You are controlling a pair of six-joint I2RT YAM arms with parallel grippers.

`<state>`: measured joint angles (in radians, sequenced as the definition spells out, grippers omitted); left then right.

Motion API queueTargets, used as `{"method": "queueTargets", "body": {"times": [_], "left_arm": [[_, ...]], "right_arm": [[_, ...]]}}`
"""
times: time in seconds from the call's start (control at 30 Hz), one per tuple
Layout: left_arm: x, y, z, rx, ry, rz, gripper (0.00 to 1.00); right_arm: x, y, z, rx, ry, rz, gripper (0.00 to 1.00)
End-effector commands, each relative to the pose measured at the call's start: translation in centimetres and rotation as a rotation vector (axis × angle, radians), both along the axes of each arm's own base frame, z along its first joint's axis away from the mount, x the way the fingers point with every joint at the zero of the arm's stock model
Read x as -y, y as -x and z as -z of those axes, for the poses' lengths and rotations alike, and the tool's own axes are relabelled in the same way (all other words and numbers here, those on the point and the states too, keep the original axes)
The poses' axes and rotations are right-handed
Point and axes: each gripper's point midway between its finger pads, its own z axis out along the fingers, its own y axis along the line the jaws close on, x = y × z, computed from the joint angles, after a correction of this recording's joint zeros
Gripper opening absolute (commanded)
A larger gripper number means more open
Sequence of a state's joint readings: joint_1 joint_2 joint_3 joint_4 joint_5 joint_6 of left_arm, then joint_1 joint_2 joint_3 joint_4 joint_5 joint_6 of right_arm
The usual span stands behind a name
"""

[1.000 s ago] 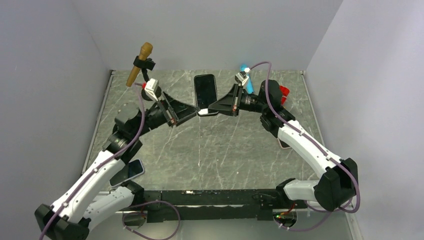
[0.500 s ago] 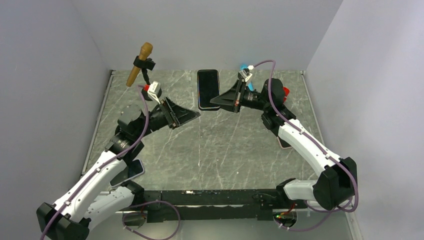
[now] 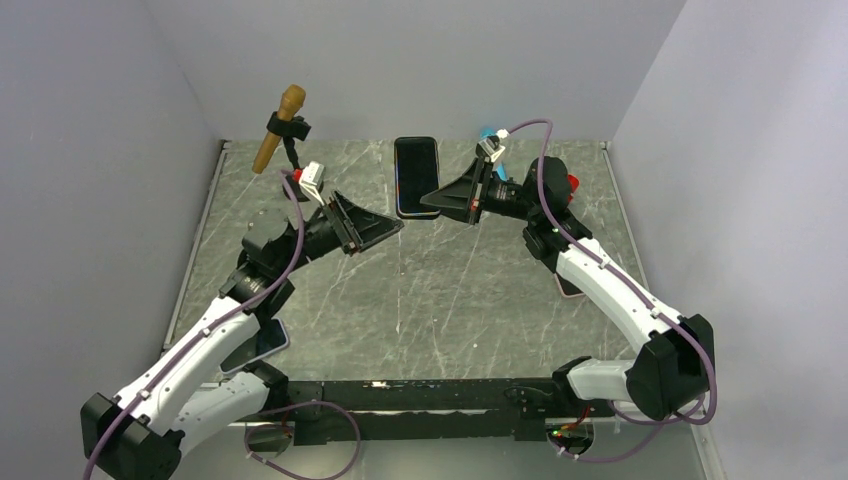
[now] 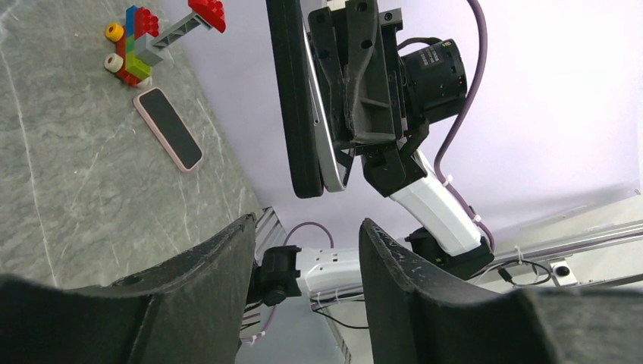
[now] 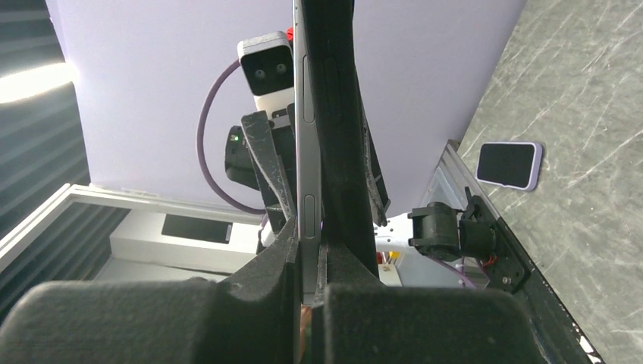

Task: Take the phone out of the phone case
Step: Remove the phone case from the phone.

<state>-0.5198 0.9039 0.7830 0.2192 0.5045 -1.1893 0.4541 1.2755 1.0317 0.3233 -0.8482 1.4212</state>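
The phone (image 3: 416, 176), dark-screened and in a black case (image 4: 297, 98), is held off the table by its lower end in my right gripper (image 3: 433, 205), which is shut on it. In the right wrist view the phone's grey edge (image 5: 307, 152) stands upright between the pads of the right gripper (image 5: 322, 243), and the black case outside them. In the left wrist view the phone's silver edge (image 4: 331, 155) stands slightly off the case at its lower end. My left gripper (image 3: 388, 228) is open and empty, a short way left of and below the phone; it also shows in the left wrist view (image 4: 307, 227).
A brown microphone on a black stand (image 3: 281, 125) is at the back left. A red and multicoloured brick toy (image 4: 140, 42) and a pink-cased phone (image 4: 168, 129) lie at the right. A lilac-cased phone (image 3: 255, 345) lies near the left arm's base.
My left gripper has closed partway. My right gripper has raised the phone and carried it slightly towards the back.
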Motion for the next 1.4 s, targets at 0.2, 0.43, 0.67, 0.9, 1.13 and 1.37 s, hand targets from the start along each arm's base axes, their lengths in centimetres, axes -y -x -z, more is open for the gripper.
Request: {"method": "queueTargets", "body": {"times": [0.2,0.43,0.67,0.9,1.13,1.37], "left_arm": [[0.2,-0.3,-1.9,0.049,0.066,0.011,0.5],[0.3,-0.5,-1.6,0.046,0.065,0.013,0.38],[0.4,-1.0,-1.6,0.034,0.072,0.004,0.39],[0.8,-2.2,-2.7,0.044,0.089,0.003,0.4],[0.7,-3.8,-3.5,0.045,0.138,-0.014,0.32],[1.4,-5.2,-3.0,0.03,0.064,-0.023,0.0]], "right_arm": [[0.5,2.6,-4.8,0.157,-0.087,-0.029,0.0],[0.3,3.0,-5.0,0.152,-0.103,-0.032,0.0],[0.0,3.4,-4.8,0.147,-0.102,-0.043,0.0],[-0.5,3.5,-4.5,0.137,-0.1,-0.055,0.0],[-0.9,3.6,-4.2,0.132,-0.099,-0.068,0.0],[-0.9,3.7,-2.4,0.11,-0.055,-0.068,0.0]]}}
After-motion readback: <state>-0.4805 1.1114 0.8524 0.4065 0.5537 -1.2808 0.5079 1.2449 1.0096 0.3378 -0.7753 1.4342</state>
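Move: The phone case's middle is about 9 cm ahead of the left hand, 4 cm to its right and 1 cm higher. The phone lies just above the case, screen up, with practically the same middle. The right gripper pinching it is some 5 cm ahead of the left hand and 7 cm to its right, slightly higher. From the right hand the case's middle lies about 4 cm ahead, 3 cm left and just below. Forward and slightly right, about 4 cm in all and mostly late on, the left hand brings its half-open fingers to the case's near left edge and closes them there, one below the case, the other between case and phone. The right hand keeps its pinch on the phone, drawing it back about 2 cm, a little left and up, then easing slightly forward again. ##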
